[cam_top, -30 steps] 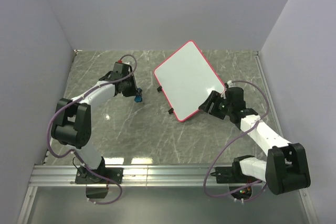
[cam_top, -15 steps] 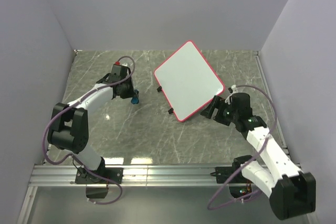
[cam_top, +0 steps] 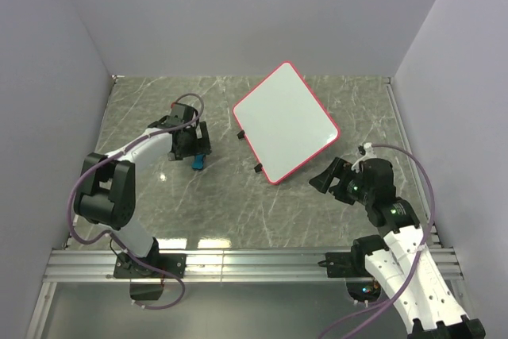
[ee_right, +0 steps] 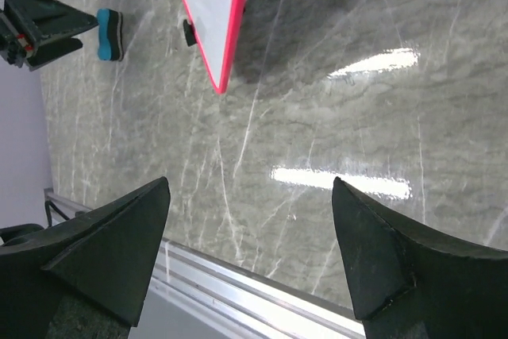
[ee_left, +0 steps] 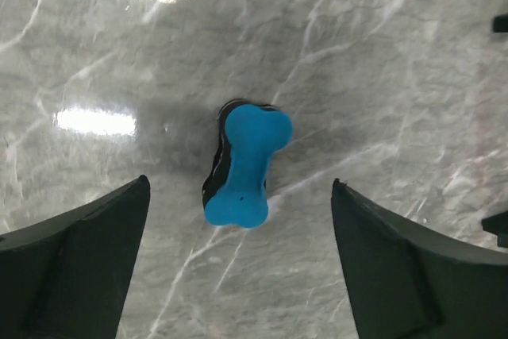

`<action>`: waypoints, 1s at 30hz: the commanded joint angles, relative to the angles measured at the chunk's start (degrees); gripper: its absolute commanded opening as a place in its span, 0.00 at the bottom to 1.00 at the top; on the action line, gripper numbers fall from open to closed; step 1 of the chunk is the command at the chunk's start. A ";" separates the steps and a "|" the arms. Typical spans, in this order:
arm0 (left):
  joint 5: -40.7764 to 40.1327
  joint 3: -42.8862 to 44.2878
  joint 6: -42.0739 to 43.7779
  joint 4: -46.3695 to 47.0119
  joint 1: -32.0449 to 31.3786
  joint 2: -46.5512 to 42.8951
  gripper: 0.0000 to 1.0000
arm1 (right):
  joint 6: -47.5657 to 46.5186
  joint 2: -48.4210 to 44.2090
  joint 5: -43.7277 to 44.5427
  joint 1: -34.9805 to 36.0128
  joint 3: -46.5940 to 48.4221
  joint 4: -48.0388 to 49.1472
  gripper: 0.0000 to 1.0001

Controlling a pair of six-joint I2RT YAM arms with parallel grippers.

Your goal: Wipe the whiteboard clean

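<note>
The whiteboard (cam_top: 284, 121), white with a thin pink-red frame and black feet, lies tilted on the marble table, its surface blank; its near corner (ee_right: 216, 29) shows in the right wrist view. A small blue eraser (cam_top: 196, 162) with a black pad lies on the table left of the board, seen as a bone shape (ee_left: 246, 163) in the left wrist view. My left gripper (cam_top: 192, 147) hovers over the eraser, open, nothing between its fingers (ee_left: 79, 252). My right gripper (cam_top: 324, 177) stands open, just off the board's near right edge, touching nothing.
The grey marble table (cam_top: 222, 204) ends in an aluminium rail (cam_top: 254, 263) at the near edge. Purple-grey walls close in the left, back and right sides. A black board foot (cam_top: 257, 168) sticks out at the board's near left edge.
My left gripper has opened and let go of the eraser, which now lies on the table. My right gripper opened and drew back from the board's edge toward the near side.
</note>
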 commanded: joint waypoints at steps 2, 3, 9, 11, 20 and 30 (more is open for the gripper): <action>-1.72 2.70 0.22 -3.35 -0.60 -0.02 0.99 | 0.77 -0.51 0.86 0.45 1.75 -2.60 0.89; -1.72 3.14 0.13 -4.40 -0.77 -0.54 0.99 | 0.68 -0.25 0.33 0.53 2.71 -2.69 0.89; 4.07 6.83 0.30 -6.61 -2.53 -6.69 0.99 | 0.42 -0.25 -2.22 0.45 7.89 -3.21 0.89; 5.04 9.20 -0.05 -7.13 -4.81 -8.72 0.99 | 0.16 0.45 -2.48 0.45 9.39 -3.48 0.89; 9.17 26.60 -2.60 -14.24 -14.83 -9.78 0.99 | -0.54 3.26 -3.63 0.45 22.03 -7.33 0.88; 4.70 38.83 -5.50 -23.56 -17.74 -12.14 1.00 | -2.92 4.50 -0.47 0.36 32.08 -14.73 0.88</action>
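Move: Neither hand is taking hold of anything now. The blue eraser lies just below the left hand, about 3 cm under its open fingers. From that hand the whiteboard's middle is some 12 cm ahead, 26 cm to the right and about 3 cm lower. From the right hand the eraser is roughly 36 cm to the left, 13 cm ahead and 11 cm below. The whiteboard's middle is about 24 cm ahead of that hand, 10 cm to its left and 11 cm below. Still wide open and holding nothing, the left hand eases back about a centimetre over the eraser, then climbs quickly away from it by some 26 cm while swinging about 14 cm to the right. It turns clockwise, its fingers tipping up and its left side dropping. The right hand, also still open and empty, rises about 16 cm nearly straight up, its fingers tilting up some 15 degrees, clear of the whiteboard. ##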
